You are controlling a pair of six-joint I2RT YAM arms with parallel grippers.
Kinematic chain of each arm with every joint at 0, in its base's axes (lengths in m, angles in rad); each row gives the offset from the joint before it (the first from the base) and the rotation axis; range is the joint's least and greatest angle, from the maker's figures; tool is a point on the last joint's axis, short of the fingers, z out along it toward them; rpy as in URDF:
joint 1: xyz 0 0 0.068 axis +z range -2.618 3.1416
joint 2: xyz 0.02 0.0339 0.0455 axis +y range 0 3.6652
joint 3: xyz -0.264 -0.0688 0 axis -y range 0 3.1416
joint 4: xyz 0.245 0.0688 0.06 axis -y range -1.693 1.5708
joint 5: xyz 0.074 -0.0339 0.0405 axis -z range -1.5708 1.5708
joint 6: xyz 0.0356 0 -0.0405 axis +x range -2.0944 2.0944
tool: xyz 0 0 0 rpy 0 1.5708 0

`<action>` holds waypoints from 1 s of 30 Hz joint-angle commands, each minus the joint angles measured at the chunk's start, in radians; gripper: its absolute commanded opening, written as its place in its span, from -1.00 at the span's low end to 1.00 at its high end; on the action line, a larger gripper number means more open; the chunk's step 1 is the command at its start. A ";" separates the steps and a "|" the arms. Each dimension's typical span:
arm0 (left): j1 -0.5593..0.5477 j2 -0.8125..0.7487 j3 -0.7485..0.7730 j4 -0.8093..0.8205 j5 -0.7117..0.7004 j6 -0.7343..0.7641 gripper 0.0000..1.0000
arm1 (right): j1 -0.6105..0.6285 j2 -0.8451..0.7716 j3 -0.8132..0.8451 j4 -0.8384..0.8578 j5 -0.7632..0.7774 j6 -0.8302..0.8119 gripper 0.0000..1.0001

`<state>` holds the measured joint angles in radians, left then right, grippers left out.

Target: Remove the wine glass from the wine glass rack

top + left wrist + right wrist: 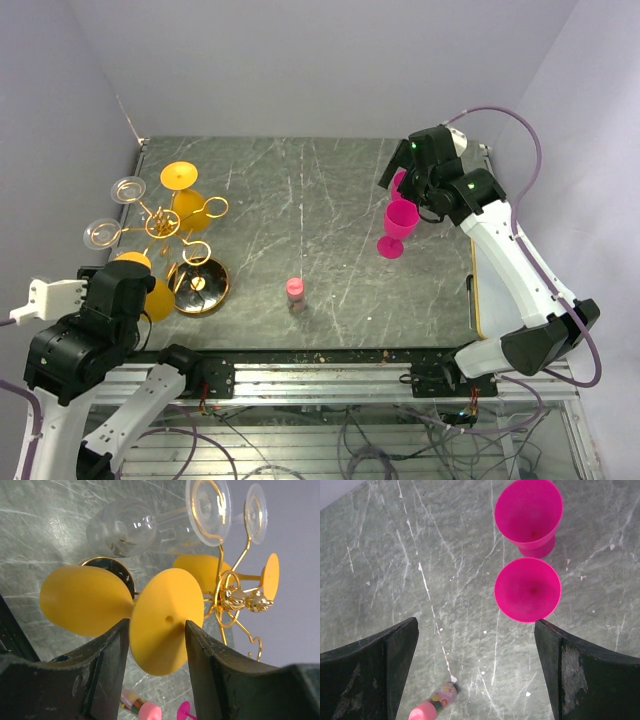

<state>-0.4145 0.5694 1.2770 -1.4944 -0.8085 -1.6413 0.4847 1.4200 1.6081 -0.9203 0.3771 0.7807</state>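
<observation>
The gold wire wine glass rack (163, 222) stands at the left on a round shiny base (200, 287). Yellow and clear glasses hang from it upside down. The nearest yellow wine glass (85, 600) hangs at the rack's front arm. In the left wrist view its round foot (167, 615) lies between my left gripper's (157, 626) dark fingers. The jaws are open and close beside the foot's edges. In the top view the wrist housing hides those fingers. My right gripper (476, 627) hangs wide open above the table at the right, holding nothing.
Two pink glasses (528, 510) (527, 589) stand upright on the marble table (330, 200) under the right arm. A small bottle with a pink cap (295, 292) stands near the front middle. A clear glass (125, 527) and another yellow one (185, 195) hang on the rack.
</observation>
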 commanded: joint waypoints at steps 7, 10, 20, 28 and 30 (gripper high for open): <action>-0.004 -0.085 -0.074 -0.003 -0.108 -0.023 0.02 | 0.003 -0.013 -0.005 0.002 0.019 0.006 0.99; -0.008 -0.109 -0.082 -0.001 -0.120 -0.027 -0.16 | 0.003 -0.012 -0.011 0.004 0.016 0.010 0.99; -0.024 -0.097 -0.058 -0.001 -0.121 -0.040 -0.50 | 0.003 -0.019 -0.019 0.001 0.023 0.014 0.99; -0.035 -0.074 -0.012 -0.001 -0.115 -0.057 -0.78 | 0.003 -0.028 -0.026 -0.002 0.036 0.015 0.99; -0.037 -0.071 0.000 -0.001 -0.112 -0.067 -0.84 | 0.003 -0.030 -0.027 -0.001 0.037 0.018 0.99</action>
<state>-0.4431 0.4767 1.2411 -1.4654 -0.8917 -1.6913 0.4847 1.4197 1.5921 -0.9215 0.3859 0.7876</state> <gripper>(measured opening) 0.259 0.994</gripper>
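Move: The left hand's part-closed fingers straddle the foot of the near yellow wine glass, hanging upside down; its middle lies roughly 2 cm ahead, 1 cm left and 1 cm below. The nearest clear glass's foot is some 7 cm ahead and 6 cm left; the rack's centre ring is about 8 cm ahead and 4 cm right, all near hand height. From the right hand, the yellow foot is about 50 cm left and 18 cm back, roughly level. Easing some 1.5 cm to its left and 1 cm back, the left hand first dips slightly, then rises about 1.5 cm from there, the fingers tipping up by some 5 degrees. Meanwhile its fingers close by more than half of their remaining gap and pinch the yellow glass's foot from both faces, the grip effort rising late on. ##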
